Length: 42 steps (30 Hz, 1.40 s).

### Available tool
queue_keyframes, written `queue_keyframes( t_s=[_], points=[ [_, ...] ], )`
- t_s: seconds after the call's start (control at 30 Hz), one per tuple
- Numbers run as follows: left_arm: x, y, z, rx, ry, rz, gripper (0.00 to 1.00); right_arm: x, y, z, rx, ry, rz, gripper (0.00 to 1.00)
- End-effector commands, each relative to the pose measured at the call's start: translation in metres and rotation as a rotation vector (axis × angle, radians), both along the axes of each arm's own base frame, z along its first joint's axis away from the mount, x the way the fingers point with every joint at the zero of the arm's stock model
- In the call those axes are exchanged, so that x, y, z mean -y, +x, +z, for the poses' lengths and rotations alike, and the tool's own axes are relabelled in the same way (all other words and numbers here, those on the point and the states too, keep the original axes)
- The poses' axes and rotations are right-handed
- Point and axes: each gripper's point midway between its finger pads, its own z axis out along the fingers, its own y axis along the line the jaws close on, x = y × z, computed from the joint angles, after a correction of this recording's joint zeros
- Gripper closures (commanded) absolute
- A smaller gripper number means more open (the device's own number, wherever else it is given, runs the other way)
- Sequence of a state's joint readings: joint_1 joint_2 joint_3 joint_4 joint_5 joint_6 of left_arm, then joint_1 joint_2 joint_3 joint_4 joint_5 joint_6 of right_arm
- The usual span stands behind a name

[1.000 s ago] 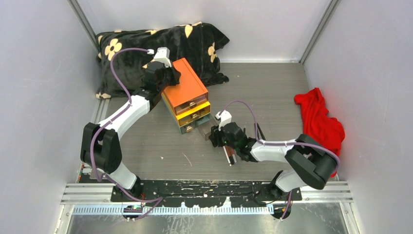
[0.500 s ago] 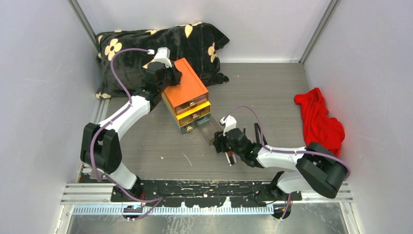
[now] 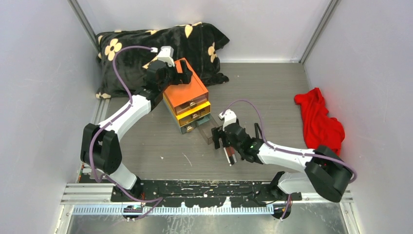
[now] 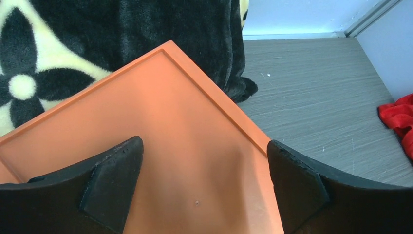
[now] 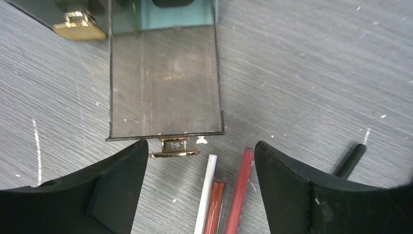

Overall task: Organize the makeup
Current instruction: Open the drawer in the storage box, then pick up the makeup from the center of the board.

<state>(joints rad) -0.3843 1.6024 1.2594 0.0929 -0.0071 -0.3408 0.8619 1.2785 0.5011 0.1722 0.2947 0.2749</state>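
Note:
The makeup lies on the table by the open drawer. In the right wrist view a red tube (image 5: 240, 190), a darker red tube (image 5: 213, 207) and a white stick (image 5: 206, 190) lie side by side, with a black handle (image 5: 351, 160) further right. My right gripper (image 5: 200, 152) hangs open over them, just in front of the gold handle (image 5: 174, 148) of the clear bottom drawer (image 5: 163, 83), holding nothing. From above, the same makeup (image 3: 230, 157) lies under the right gripper (image 3: 220, 141). My left gripper (image 3: 178, 72) is open over the orange-topped box (image 3: 187, 92), empty.
A black flowered pillow (image 3: 146, 44) lies behind the box at the back left. A red cloth (image 3: 319, 119) sits at the right wall. The pulled-out drawer (image 3: 207, 130) sticks out toward the right arm. The left wrist view shows the orange lid (image 4: 170, 122).
The bottom drawer has slid further out toward the near side with the right gripper. Both grippers have since spread their jaws; the left was shut above the box top before.

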Motion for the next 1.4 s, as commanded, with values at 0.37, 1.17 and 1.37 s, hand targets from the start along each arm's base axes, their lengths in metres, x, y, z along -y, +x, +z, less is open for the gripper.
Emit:
queue_keyframes(
  t_s=[0.37, 1.17, 1.37],
  points=[
    [-0.028, -0.045, -0.075, -0.332, 0.148, 0.027, 0.00, 0.041, 0.002, 0.089, 0.104, 0.029, -0.172, 0.17],
    [-0.026, -0.070, -0.055, -0.327, 0.127, -0.038, 0.00, 0.107, -0.021, -0.002, -0.351, -0.065, -0.494, 0.50],
    [-0.028, -0.072, -0.054, -0.323, 0.126, -0.032, 0.00, 0.095, -0.022, -0.024, -0.418, -0.092, -0.445, 0.49]
  ],
)
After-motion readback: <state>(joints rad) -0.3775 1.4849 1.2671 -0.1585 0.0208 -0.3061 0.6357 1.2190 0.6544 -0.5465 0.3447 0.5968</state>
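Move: The thin black brush lies about 11 cm to the right hand's right, 3 cm back and some 6 cm below it. The open drawer's handle is just under that hand, about 1 cm back, 1 cm left and 3 cm lower; on the table between, the red lip tube lies about 6 cm right and 5 cm back, while the big brush is 17 cm right and 1 cm back. From the left hand the thin brush lies roughly 24 cm right, 24 cm back and 24 cm down. The right hand, its fingers already open around the drawer handle, lifts about 8 cm clear, then swings right past the lip tubes and comes down some 10 cm with a slight pull back over the thin black brush, turning about 30 degrees clockwise, tipping its fingers more steeply down and narrowing them to half open, not yet touching the brush. Meanwhile the left hand, wide open, draws back about 4 cm and a little left over the orange top of the storage box. ##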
